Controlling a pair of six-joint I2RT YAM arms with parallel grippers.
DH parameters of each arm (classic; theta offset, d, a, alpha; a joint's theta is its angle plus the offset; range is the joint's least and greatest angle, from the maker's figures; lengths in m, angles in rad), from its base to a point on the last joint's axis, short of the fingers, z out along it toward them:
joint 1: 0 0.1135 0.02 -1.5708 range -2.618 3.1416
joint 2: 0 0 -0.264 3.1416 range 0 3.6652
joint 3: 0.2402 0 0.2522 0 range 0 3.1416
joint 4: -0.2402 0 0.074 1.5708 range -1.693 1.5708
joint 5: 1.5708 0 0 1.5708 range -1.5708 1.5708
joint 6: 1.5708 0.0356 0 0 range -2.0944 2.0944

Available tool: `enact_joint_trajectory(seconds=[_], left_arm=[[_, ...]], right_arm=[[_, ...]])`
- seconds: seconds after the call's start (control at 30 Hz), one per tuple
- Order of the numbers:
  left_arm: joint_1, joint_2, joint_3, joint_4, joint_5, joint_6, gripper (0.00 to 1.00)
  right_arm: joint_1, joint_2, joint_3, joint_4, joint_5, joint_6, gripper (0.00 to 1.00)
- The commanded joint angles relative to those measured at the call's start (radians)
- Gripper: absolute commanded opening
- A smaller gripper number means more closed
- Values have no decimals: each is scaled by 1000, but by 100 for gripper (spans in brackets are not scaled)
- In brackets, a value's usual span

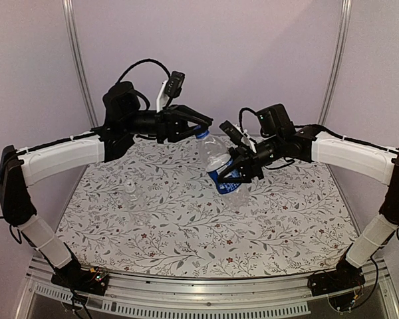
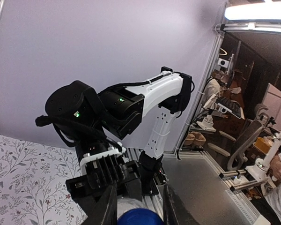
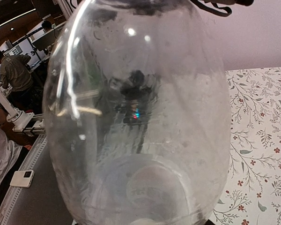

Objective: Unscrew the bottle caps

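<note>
The taller bottle [image 1: 221, 166], clear with a blue-and-white label band, hangs tilted above the table's middle. My right gripper [image 1: 239, 171] is shut on its body at the label. In the right wrist view the bottle [image 3: 140, 117] fills the frame and hides the fingers. Its bright blue cap [image 1: 201, 133] points up and left, and my left gripper [image 1: 199, 128] is shut on it. In the left wrist view the blue cap [image 2: 139, 218] sits between the two dark fingers [image 2: 105, 206]. The shorter, nearly see-through bottle [image 1: 132, 197] stands upright on the left of the table, its pale cap [image 1: 129, 185] barely visible.
A floral-patterned cloth [image 1: 206, 232] covers the table. Metal frame posts [image 1: 76, 60] rise at the back left and back right. The aluminium rail [image 1: 206, 292] with both arm bases runs along the near edge.
</note>
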Motion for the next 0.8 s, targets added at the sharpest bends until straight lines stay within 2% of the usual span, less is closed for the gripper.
enact_joint_trajectory(seconds=[0.0, 0.1, 0.2, 0.33, 0.4, 0.47, 0.63, 0.77], left_arm=[[-4, -17, -28, 25, -6, -4, 26], [-6, -45, -58, 3, -57, 2, 23], [-14, -88, -91, -65, -211, 24, 21], [-96, -135, -78, -251, -564, 90, 19], [-144, -147, -51, -344, -796, 77, 24], [-177, -158, -46, -384, -930, 33, 25], [-228, -168, -26, -443, -1108, 1, 17], [-234, -177, -26, -459, -1141, -7, 16]], right_arm=[[0, 5, 22, -5, 39, -2, 40], [0, 1, 23, -2, 127, 10, 40], [0, 2, 27, -1, 239, 36, 40], [-1, 6, 35, -1, 326, 53, 40], [0, 9, 39, -1, 354, 59, 40], [0, 12, 40, -2, 368, 61, 40], [0, 17, 39, -5, 369, 59, 40], [0, 16, 37, -5, 368, 57, 40]])
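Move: The left fingers are already closed on the blue cap, right at the hand point, with the held bottle's middle about 9 cm below, 5 cm to the right and 2 cm back. The right hand holds that bottle round its label; from it the cap is some 12 cm up, 6 cm left and 3 cm ahead. The clear bottle stands about 22 cm left of the left hand, 5 cm farther out and 30 cm lower. The left hand keeps its pinch on the blue cap and twists counter-clockwise by some 45 degrees, its fingers swinging from pointing right to pointing forward and right, as it travels about 5 cm forward and sinks a little. The right hand keeps its grip on the bottle and carries it along, likewise about 5 cm forward and slightly down, turning some 15 degrees clockwise, against the cap's twist. ##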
